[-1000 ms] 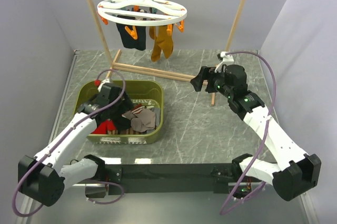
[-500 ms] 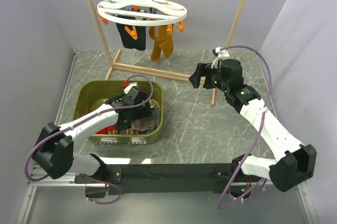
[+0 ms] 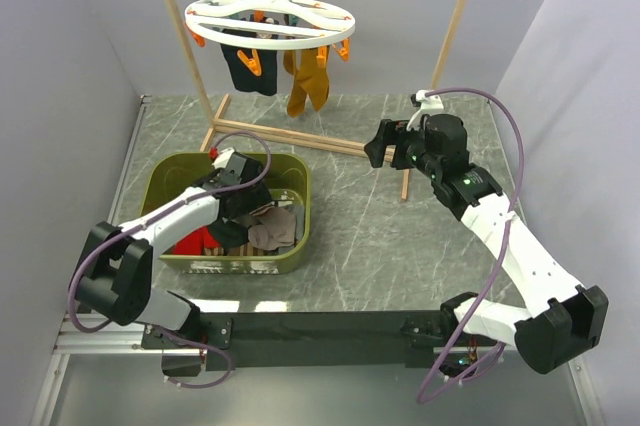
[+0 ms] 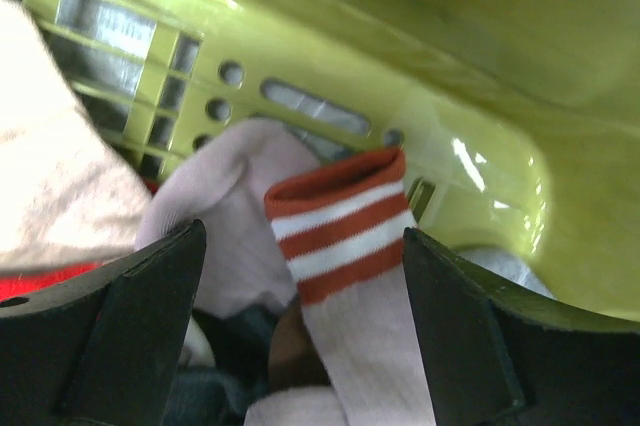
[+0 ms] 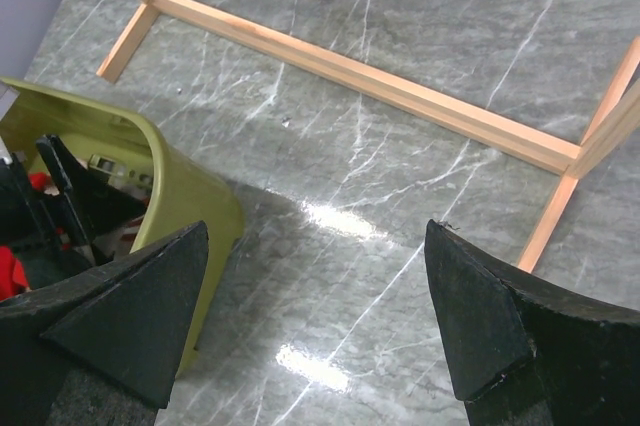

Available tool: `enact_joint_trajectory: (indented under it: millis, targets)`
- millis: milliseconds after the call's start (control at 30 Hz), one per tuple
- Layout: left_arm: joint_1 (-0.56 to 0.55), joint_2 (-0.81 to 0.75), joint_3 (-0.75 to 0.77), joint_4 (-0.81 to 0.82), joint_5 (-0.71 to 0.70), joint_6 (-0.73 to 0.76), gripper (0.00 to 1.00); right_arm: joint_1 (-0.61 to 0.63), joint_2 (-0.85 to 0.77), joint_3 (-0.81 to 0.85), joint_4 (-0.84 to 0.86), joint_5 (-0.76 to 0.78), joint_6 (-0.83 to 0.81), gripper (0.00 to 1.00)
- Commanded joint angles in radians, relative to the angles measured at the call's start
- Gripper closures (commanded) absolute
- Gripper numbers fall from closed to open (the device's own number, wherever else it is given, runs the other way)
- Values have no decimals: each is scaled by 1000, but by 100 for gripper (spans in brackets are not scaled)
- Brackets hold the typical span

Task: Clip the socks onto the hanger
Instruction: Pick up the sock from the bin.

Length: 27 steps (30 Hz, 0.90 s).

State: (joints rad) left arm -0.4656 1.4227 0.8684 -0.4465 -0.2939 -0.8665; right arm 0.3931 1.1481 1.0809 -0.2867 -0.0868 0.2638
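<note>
The socks (image 3: 276,233) lie crumpled in the olive-green basket (image 3: 303,189), taupe with red and white striped cuffs. In the left wrist view one striped cuff (image 4: 341,227) lies between the wide-spread fingers of my left gripper (image 4: 300,246), and neither finger touches it. That left gripper (image 3: 240,220) is open and reaches down into the basket. The hanger (image 3: 270,21), a white oval ring with orange clips, hangs from the rack's rod at the back. My right gripper (image 3: 375,146) is open and empty, hovering over the table right of the basket. Marble shows between the spread fingers of the right gripper (image 5: 315,236).
A wooden rack (image 3: 452,31) stands at the back, and its base rail (image 5: 350,71) crosses the floor. Mustard socks (image 3: 307,86) and a navy sock (image 3: 250,66) hang from the hanger. Red cloth (image 3: 200,241) and pale fabric (image 4: 60,176) share the basket (image 5: 190,196).
My left gripper settled lower among the socks. The right arm shifted only slightly.
</note>
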Motion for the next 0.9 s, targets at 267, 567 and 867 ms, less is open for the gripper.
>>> enact_joint_trajectory:
  millis: [267, 567, 867]
  targets:
    - [41, 36, -68, 193, 64, 41, 27, 4, -33, 34, -15, 22, 14, 6]
    - [18, -62, -189, 262, 128, 86, 30, 6, -42, 31, -20, 27, 22, 6]
    - [4, 2, -158, 339, 104, 95, 49, 6, -79, 19, -29, 33, 35, 6]
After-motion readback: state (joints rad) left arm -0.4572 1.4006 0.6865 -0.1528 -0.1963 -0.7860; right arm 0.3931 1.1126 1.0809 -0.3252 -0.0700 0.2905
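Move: The red-and-white cuff of the striped sock lies about 3 cm ahead of the left hand, 1 cm to its right and some 4 cm below. The lavender sock is roughly 3 cm ahead, 3 cm left and 5 cm below; the cream sock 2 cm ahead, 10 cm left and 5 cm below; the grey sock 1 cm ahead, 7 cm right and 6 cm below. From the right hand the cuff is about 24 cm left, 2 cm back and 24 cm below. Inside the bin the left hand reaches about 2 cm forward over the striped cuff, then draws back as far while sinking some 2 cm among the socks, its fingers tilting slightly outward. It then eases about 1.5 cm right with a slight clockwise turn as the wide-open fingers close to roughly half, one tip coming in by the lavender sock and the other across the striped cuff, still short of a shut grip. ##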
